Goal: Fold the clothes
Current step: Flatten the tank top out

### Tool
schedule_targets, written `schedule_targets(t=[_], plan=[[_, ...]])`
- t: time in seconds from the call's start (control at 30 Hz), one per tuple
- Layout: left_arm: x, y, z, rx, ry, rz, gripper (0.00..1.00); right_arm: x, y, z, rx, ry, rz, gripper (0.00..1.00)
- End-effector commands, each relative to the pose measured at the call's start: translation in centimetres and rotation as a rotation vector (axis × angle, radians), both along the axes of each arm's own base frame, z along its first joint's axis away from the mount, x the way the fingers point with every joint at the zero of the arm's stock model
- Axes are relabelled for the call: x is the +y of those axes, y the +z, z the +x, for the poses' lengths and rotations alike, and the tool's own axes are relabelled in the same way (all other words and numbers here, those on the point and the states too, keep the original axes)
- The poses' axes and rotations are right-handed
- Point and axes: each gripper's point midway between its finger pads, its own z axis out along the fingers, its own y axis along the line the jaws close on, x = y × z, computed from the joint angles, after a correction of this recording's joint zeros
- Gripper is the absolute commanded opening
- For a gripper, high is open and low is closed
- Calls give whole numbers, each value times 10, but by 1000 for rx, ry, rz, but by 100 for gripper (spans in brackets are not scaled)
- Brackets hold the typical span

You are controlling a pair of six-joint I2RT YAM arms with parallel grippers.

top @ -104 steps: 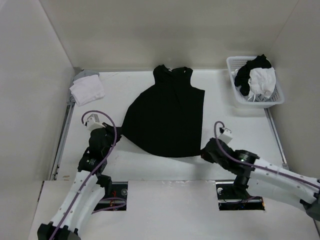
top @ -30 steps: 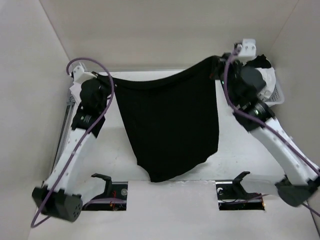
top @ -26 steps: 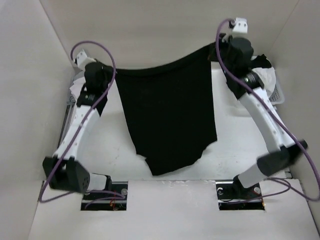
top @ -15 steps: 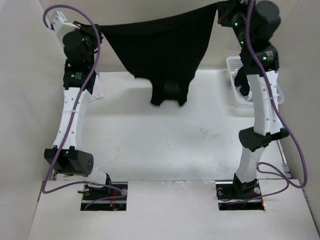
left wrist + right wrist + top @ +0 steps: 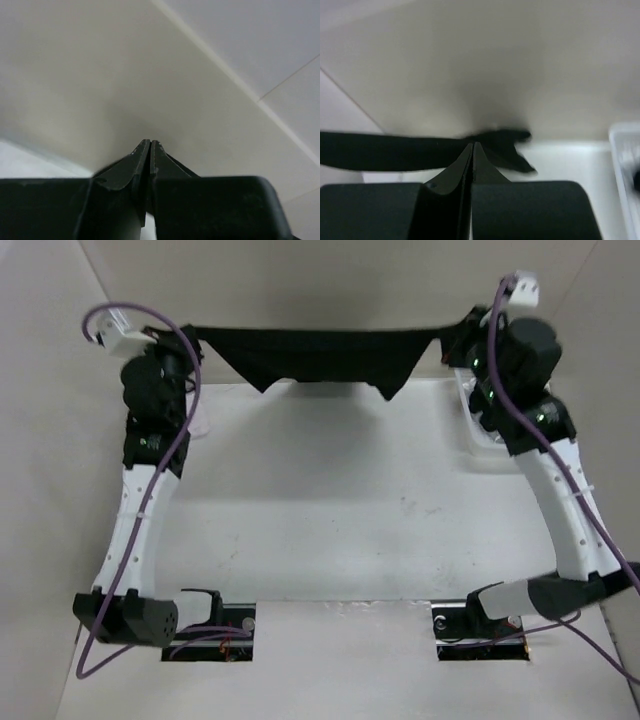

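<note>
The clothes (image 5: pixel 320 355), a black tank top, hang in the air at the back of the table, stretched into a wide band between both arms. My left gripper (image 5: pixel 192 332) is shut on its left corner and my right gripper (image 5: pixel 448 340) is shut on its right corner. Two points of cloth droop from the lower edge. In the left wrist view the gripper (image 5: pixel 150 142) is pressed shut and faces the bare wall, with hardly any cloth showing. In the right wrist view the gripper (image 5: pixel 472 144) is shut, and the black fabric (image 5: pixel 380 150) runs off to the left.
The white table (image 5: pixel 330 500) lies below the hanging cloth. A white basket (image 5: pixel 478 435) stands at the back right, mostly behind the right arm. A bit of white folded cloth (image 5: pixel 200 425) shows behind the left arm. Walls close in on the back and both sides.
Over the last few seconds both grippers carried the top from the near side up toward the back wall. Since half a second ago they sit lower in the view and the cloth shows as a shorter band.
</note>
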Motion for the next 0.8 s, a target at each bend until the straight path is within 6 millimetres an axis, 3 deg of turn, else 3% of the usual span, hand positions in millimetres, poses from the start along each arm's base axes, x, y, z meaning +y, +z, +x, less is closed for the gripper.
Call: schedule_targets(t=[0.0,0.03,0.07,0.1,0.2,0.3,0.43,0.53,0.67,0.77], plan=[[-4,-58,-22,59,29,6,3,2,-57,-27,47,-1,21,0],[-8,-90,-33,92,16,-11,3,5,-83,-41,79,18,38,0],[-9,-106,-39,110,9,-14,3,8,-106,-53,109,33,59,0],[-14,-144,-55,158,-8,-20,3,11,-127,-66,136,51,76,0],[-13,-214,-101,250,-25,-28,3,20,-194,-106,239,102,128,0],[-5,-257,-146,324,-26,-38,3,26,-252,-148,347,160,161,0],[4,-294,-191,408,-19,-47,4,29,-313,-205,513,230,186,0],[3,-316,-212,484,-35,-75,4,37,-352,-243,651,278,232,0],[-2,-324,-224,515,-50,-148,4,37,-397,-274,786,266,264,0],[4,-318,-218,519,-9,-138,4,41,-404,-279,784,260,274,0]])
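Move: Both hands already hold the tank top by its hem corners, stretched high over the far part of the table. The near strip of table the hem is brought back to lies about 25 cm back, straight behind, and 52 cm below the left hand, and about 28 back, 5 left and 53 down from the right. The white folded cloth is some 4 cm ahead and 14 left of the left hand; the laundry basket is about 10 ahead and 23 right of the right hand, both far below. Sweeping down fast and then back towards the near edge, both hands lower and draw the tank top's hem in, the left about 30 cm down and 20 back, the right 40 down and nearly 30 back, drifting a little left. Both keep their pinch while the fingers tip downward, the right more and also swinging counter-clockwise. ##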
